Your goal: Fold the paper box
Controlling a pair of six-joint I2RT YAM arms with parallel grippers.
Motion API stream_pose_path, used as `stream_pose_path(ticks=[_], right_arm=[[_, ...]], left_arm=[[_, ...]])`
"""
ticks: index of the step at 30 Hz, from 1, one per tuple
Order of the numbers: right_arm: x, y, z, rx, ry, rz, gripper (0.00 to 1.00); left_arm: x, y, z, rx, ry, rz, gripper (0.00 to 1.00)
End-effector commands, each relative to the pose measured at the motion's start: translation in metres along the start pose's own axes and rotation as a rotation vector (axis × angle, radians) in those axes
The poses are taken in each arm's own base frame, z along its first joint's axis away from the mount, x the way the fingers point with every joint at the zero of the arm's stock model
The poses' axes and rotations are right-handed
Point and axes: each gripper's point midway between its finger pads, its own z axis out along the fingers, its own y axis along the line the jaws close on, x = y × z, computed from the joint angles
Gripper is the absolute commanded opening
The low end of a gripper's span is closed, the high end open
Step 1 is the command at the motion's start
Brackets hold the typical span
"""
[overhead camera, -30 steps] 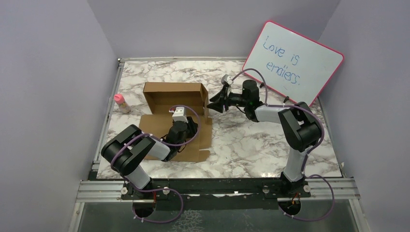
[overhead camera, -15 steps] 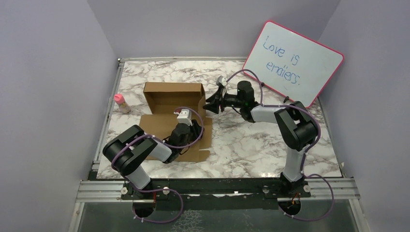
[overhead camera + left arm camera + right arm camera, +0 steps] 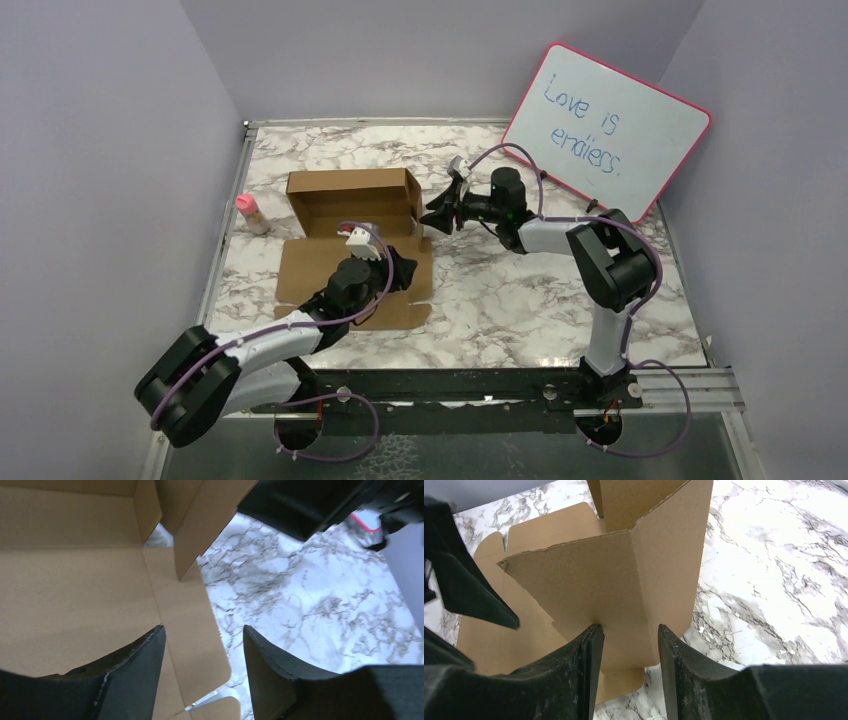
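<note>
The paper box [image 3: 335,270] lies partly folded on the marble table: its wide panel is flat, and its back wall [image 3: 350,192] and right side flap stand up. My left gripper [image 3: 402,268] hovers open over the flat panel's right flap [image 3: 185,625], nothing between its fingers [image 3: 142,662]. My right gripper [image 3: 436,214] is open at the box's right side. In the right wrist view its fingertips [image 3: 595,632] rest against the standing creased side flap [image 3: 624,580], which is not pinched. The left gripper [image 3: 469,587] shows dark at that view's left.
A small pink-capped bottle [image 3: 250,212] stands left of the box near the table's left rail. A pink-framed whiteboard [image 3: 606,125] leans at the back right, behind the right arm. Grey walls enclose the marble table [image 3: 520,290].
The left arm has risen and its jaws have widened over the flat panel. The box has slid slightly left. The right gripper moved slightly left at the side flap.
</note>
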Motion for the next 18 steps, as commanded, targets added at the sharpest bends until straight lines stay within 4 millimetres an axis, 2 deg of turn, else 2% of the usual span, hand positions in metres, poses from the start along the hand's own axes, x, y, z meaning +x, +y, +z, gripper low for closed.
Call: stream_pose_path(ticks=[1, 6, 11, 14, 18], right_arm=[[0.008, -0.002, 0.004, 0.007, -0.006, -0.004, 0.50], [0.009, -0.005, 0.006, 0.014, -0.006, -0.009, 0.50], [0.009, -0.007, 0.007, 0.019, 0.000, -0.016, 0.50], [0.009, -0.008, 0.007, 0.020, 0.001, -0.021, 0.51], [0.006, -0.007, 0.007, 0.019, -0.005, -0.025, 0.51]], left_arm=[[-0.031, -0.010, -0.014, -0.044, 0.026, 0.057, 0.62], [-0.098, -0.022, -0.025, -0.101, -0.023, 0.113, 0.66], [-0.166, -0.014, -0.030, -0.243, -0.047, 0.209, 0.76], [-0.205, 0.008, -0.032, -0.350, -0.069, 0.241, 0.84], [-0.244, 0.052, -0.033, -0.475, -0.072, 0.233, 0.91]])
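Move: Some 18 cm ahead and 12 cm to the left of the left hand, at roughly its own height, is the paper box's raised top panel. The box's right side flap stands about 12 cm straight ahead, perhaps 3 cm lower. The flat front flap lies about 9 cm back and 12 cm left, and 9 cm down. From the right hand the top panel is about 6 cm ahead, 16 cm left and slightly lower. Rising fast by about 20 cm, the left hand goes almost straight up at first, then swings forward and left over the box by some 8 cm each way. Its fingers spread wider, holding nothing, as the wrist turns counter-clockwise about 15 degrees. The right hand stays put, fingertips still up against the right side flap. ##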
